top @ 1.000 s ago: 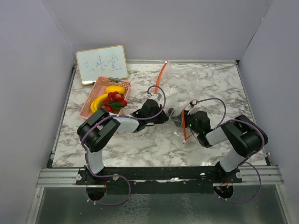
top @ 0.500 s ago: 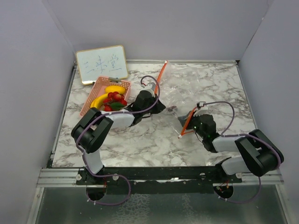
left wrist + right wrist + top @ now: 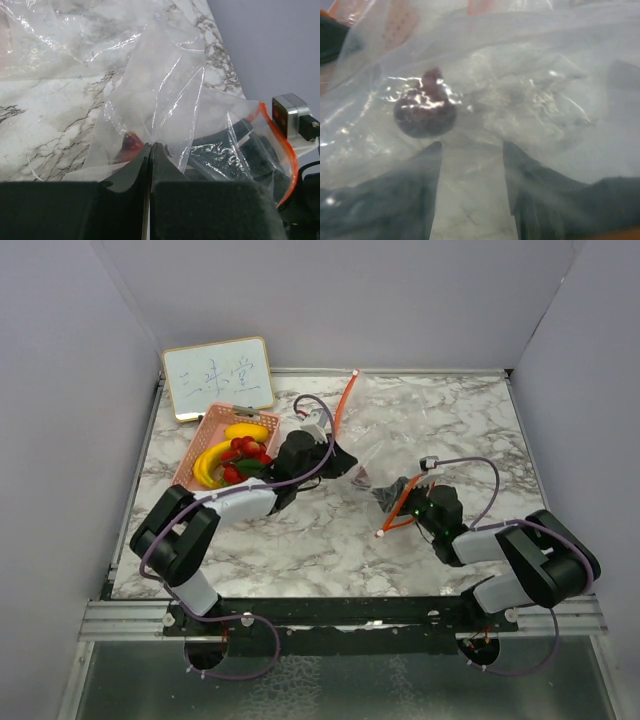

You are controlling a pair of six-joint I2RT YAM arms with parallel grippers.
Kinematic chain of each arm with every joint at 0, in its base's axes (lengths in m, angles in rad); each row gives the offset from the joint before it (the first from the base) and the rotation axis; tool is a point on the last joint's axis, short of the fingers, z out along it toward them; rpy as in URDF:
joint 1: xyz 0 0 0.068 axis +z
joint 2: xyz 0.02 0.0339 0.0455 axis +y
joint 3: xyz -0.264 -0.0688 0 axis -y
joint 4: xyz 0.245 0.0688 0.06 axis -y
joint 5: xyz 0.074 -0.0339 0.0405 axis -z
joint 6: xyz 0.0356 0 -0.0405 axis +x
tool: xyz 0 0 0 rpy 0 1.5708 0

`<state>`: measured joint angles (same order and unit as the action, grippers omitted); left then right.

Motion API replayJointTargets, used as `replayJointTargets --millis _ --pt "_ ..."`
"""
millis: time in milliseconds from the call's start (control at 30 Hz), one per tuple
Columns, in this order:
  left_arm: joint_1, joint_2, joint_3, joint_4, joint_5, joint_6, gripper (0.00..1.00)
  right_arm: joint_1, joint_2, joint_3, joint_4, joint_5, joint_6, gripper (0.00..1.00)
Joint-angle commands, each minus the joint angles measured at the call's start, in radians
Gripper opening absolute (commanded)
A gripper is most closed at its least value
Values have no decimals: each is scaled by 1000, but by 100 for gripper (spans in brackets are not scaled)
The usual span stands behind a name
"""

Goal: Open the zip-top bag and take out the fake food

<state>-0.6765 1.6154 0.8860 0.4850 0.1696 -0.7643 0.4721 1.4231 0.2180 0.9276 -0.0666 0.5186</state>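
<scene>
The clear zip-top bag (image 3: 372, 445) lies mid-table, a second bag's orange zip strip (image 3: 343, 405) rising toward the back wall. My left gripper (image 3: 345, 462) is shut, pinching a fold of the bag's film (image 3: 165, 100) at its tips (image 3: 151, 146). My right gripper (image 3: 383, 495) sits low at the bag's mouth, jaws open (image 3: 472, 147) and hazy behind the plastic. A dark purple piece of fake food (image 3: 425, 109) lies inside the bag just ahead of the right gripper's left finger. A red bit (image 3: 131, 142) shows through the film by the left tips. A banana (image 3: 210, 458) and red berries (image 3: 247, 449) lie in the basket.
The pink basket (image 3: 192, 462) stands at the left beside my left arm. A whiteboard (image 3: 218, 377) leans at the back left corner. Grey walls close in the marble table on three sides. The bag's orange zip edge (image 3: 400, 512) curls by the right wrist.
My left gripper has drawn the bag film up and back. The right arm has stayed low by the bag, and its jaws now stand apart.
</scene>
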Motion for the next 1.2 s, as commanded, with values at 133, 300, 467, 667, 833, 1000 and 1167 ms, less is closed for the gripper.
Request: replayJointTargets --millis 133,300,467,667,833,1000,1167 --pt "-11 120 -39 82 54 -51 0 5 75 -34 235 -146 36 53" --pt "-12 149 -13 36 37 -22 0 6 96 -1 188 -135 17 56" --pt "-14 169 -36 90 60 -49 0 7 134 25 133 -117 -29 62" --pt "-14 180 -35 94 63 -51 0 8 211 58 150 -157 -36 73" --pt "-14 204 -34 101 68 -54 0 31 270 106 132 -176 -41 80" --pt "-15 223 -41 119 75 -65 0 63 295 164 -17 -117 -93 82" --pt "-13 230 -40 117 79 -67 0 66 275 153 -83 -49 -111 72"
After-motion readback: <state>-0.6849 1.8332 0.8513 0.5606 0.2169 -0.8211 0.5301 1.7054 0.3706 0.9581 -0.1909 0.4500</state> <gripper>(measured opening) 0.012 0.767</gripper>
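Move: From the right gripper, already reaching through the bag's orange mouth, the dark red fake food lies about 4 cm ahead, 8 cm left and 2 cm below. The middle of the orange mouth strip is level with this gripper and some 2 cm to its right, while the empty bag lies roughly 19 cm ahead and 3 cm left. From the left gripper, holding the bag's far end up, the food is about 4 cm ahead, 4 cm right and 12 cm below. Lower the left gripper about 9 cm, quickly at first and then easing, its shut fingers keeping their pinch on the bag film and tipping slightly down. Meanwhile push the right gripper left and deeper into the bag, about 5 cm, then down as well towards the dark red food, turning it a little counter-clockwise and spreading its half-open fingers wider. ##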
